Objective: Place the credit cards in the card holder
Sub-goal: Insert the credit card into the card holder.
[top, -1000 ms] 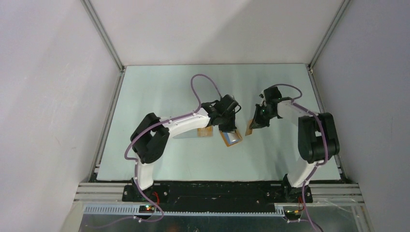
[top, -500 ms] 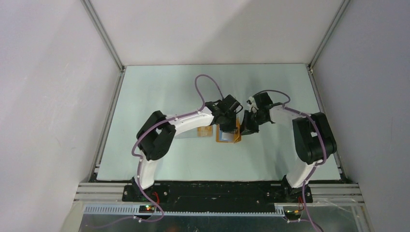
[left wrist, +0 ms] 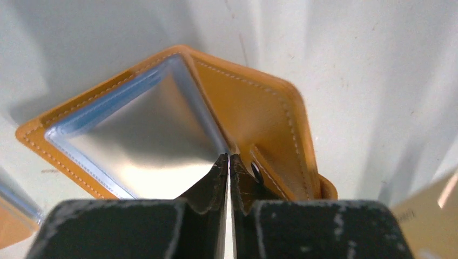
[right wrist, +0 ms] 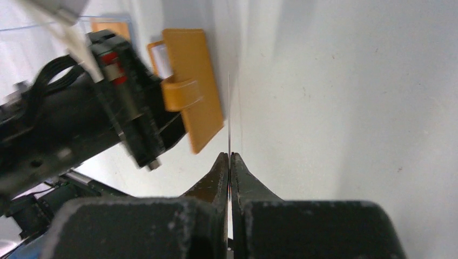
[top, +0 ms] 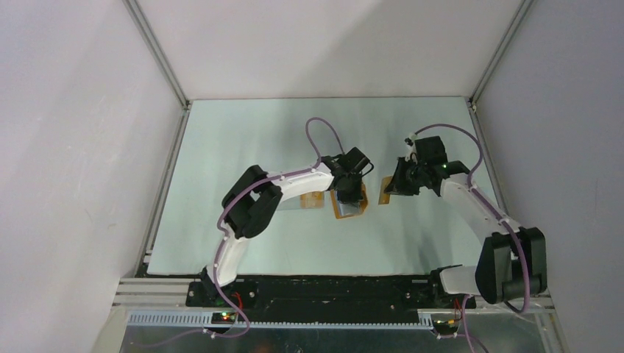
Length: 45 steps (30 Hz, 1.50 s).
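The card holder (top: 350, 207) is an orange-mustard wallet lying open in the middle of the table, its shiny blue-edged inner panel (left wrist: 146, 129) facing up. My left gripper (top: 347, 193) is shut on the card holder (left wrist: 259, 108), pinching it near the tab clasp (left wrist: 270, 172). To its right my right gripper (top: 392, 188) is shut on a tan credit card (top: 384, 192), held apart from the wallet. In the right wrist view that card (right wrist: 229, 118) shows only as a thin edge above the jaws. A second credit card (top: 313, 200) lies on the table left of the wallet.
A clear plastic case (top: 288, 203) lies under the left forearm beside the second card. The white table (top: 243, 140) is walled on three sides. The left arm's purple cable (top: 318, 129) loops above the wallet.
My right gripper drew in close to the wallet half a second ago and has since pulled back to the right with the card still in it. The left gripper came down closer to the table.
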Motion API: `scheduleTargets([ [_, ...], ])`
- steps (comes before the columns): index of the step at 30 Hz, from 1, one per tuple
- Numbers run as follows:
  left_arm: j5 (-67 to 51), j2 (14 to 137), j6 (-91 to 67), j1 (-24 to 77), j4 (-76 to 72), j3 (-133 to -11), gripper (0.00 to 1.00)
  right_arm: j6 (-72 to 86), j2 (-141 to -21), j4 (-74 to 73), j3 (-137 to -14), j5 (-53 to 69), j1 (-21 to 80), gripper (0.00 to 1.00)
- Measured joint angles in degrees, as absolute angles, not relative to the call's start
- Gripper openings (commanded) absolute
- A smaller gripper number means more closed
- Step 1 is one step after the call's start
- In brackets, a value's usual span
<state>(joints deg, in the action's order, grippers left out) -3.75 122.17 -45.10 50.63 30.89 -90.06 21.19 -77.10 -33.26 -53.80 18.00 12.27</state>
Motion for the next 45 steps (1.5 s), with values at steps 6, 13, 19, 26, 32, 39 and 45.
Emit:
scheduleTargets([
  [6,-3.86,124.53,-44.49,50.87,30.98,-93.25,0.08,20.73,-74.65,-33.26,-53.80,23.40,11.00,0.00],
  [13,-4.36,125.29,-44.40,50.87,31.22,-94.24,0.08,21.80,-74.78,-31.94,-53.80,31.83,11.33,0.00],
  [19,-4.67,125.38,-43.46,50.78,31.57,-94.24,0.08,22.13,-75.77,-31.03,-53.87,31.59,13.93,0.00],
  [26,-4.75,125.38,-43.03,50.74,31.51,-94.26,0.08,20.69,-81.12,-31.03,-54.24,22.79,15.57,0.00],
  [32,-4.78,125.34,-42.87,50.81,30.96,-94.00,0.09,19.27,-85.84,-30.11,-55.70,16.05,15.90,0.00],
  [39,-4.64,123.13,-41.45,50.87,31.40,-92.40,0.34,18.94,-91.13,-30.68,-56.01,8.36,16.32,0.00],
  [45,-5.34,118.19,-41.08,49.98,32.45,-91.33,0.41,18.85,-93.23,-30.04,-56.84,10.13,16.19,0.00],
])
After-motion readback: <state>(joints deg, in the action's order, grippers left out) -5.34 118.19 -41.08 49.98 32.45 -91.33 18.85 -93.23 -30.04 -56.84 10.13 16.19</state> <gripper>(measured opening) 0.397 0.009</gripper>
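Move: The left gripper, almost shut, has its tips down at the fold of the card holder. The holder's middle is about 3 cm to its left, level with it fore and aft and roughly 1 cm lower; the strapped flap is some 2 cm to its right and 1 cm ahead. From the right gripper, which holds a credit card, the holder's middle is about 12 cm left, 1 cm back and 9 cm below. The clear box's tan card lies some 14 cm left of the left gripper, level fore and aft. Keep the left tips down at the holder's fold, easing them a little over 1 cm right, then lift about 4 cm clear and spread the fingers part way. Meanwhile swing the right gripper, still pinching its card, up and left with a slight roll, then roll it back past its starting tilt and bring it right, forward and about 10 cm down beside the flap's outer edge. ##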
